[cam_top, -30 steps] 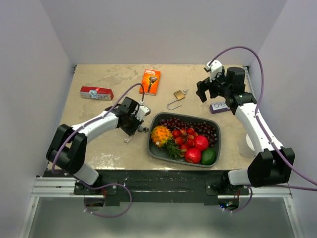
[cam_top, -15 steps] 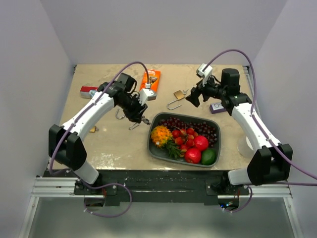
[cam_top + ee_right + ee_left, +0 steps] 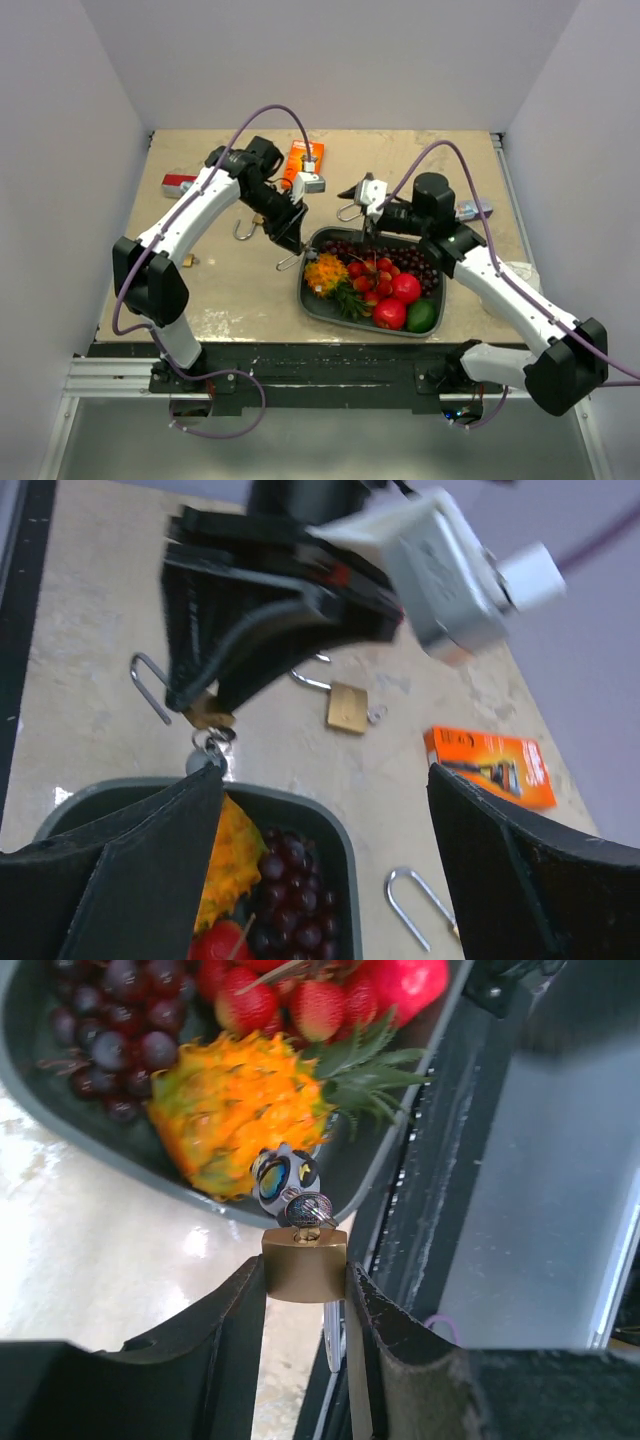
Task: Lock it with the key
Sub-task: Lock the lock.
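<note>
My left gripper point(image 3: 288, 238) is shut on a brass padlock point(image 3: 305, 1265) and holds it in the air by the tray's far left corner. The key point(image 3: 304, 1214) sits in the lock's keyhole, with a ring and a round fob point(image 3: 283, 1175) hanging from it. The padlock's shackle point(image 3: 150, 685) sticks out behind the left fingers. In the right wrist view the same padlock point(image 3: 205, 717) shows under the black left gripper. My right gripper point(image 3: 325, 780) is open wide and faces the lock, one fingertip point(image 3: 205, 790) just below the key ring. From above, the right gripper point(image 3: 358, 205) is just right of the left one.
A grey tray point(image 3: 443, 275) of fruit lies under and right of both grippers. A second brass padlock point(image 3: 347, 707) lies on the table, and another with its shackle point(image 3: 420, 905) open lies near the orange razor pack point(image 3: 303, 162). A red tube point(image 3: 180, 183) lies at far left.
The left arm has lifted the padlock off the table and carried it right, to the tray's corner. The right arm has swung left toward it, its jaws slightly narrower.
</note>
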You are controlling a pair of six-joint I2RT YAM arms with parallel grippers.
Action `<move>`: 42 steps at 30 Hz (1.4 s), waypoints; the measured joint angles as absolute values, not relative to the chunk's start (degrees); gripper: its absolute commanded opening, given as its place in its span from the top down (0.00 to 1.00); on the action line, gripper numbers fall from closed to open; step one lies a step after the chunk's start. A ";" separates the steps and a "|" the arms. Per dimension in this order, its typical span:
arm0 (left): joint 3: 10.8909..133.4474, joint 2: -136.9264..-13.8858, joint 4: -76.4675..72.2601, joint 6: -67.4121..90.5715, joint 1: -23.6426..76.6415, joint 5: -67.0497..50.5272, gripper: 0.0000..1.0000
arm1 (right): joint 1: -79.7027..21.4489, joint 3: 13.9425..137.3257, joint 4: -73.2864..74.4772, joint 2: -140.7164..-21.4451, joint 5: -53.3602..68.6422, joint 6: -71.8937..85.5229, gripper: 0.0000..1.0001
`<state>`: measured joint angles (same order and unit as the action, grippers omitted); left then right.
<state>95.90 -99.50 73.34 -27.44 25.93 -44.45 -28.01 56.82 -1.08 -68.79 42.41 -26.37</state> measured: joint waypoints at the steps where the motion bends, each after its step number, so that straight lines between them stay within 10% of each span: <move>1: 95.90 -99.50 73.56 -27.29 26.11 -45.25 1.00 | -29.61 56.31 -1.83 -68.31 42.85 -27.59 0.21; 7: 95.88 -99.50 74.54 -26.59 27.09 -49.01 1.00 | -37.60 54.37 -3.66 -69.17 43.38 -35.46 0.43; 42: 94.08 -98.98 75.02 -26.13 27.14 -54.68 1.00 | -43.90 57.30 8.91 -76.47 45.41 -64.18 0.71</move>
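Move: The key, with its ring and fob, sticks out of the padlock held in the left fingers; it lies about 10 cm to the right hand's left, 4 cm back and 8 cm below. From the left hand point it is about 3 cm right and 1 cm ahead, nearly level. The yellow spiky fruit lies 5 cm left, 5 cm back and 22 cm below the right hand; the fruit container's middle is 8 cm right of that hand, 6 cm back and 24 cm below. Towards the key on the raised padlock the right hand sweeps left and back, then sinks more steeply, about 12 cm in all, swinging some 25 degrees counter-clockwise with its fingers dipping. Those fingers narrow from nearly wide open to about a third around the key and its ring. The left hand keeps its grip on the lock body, easing it back about 3 cm and slightly right and up with a small tilt. ##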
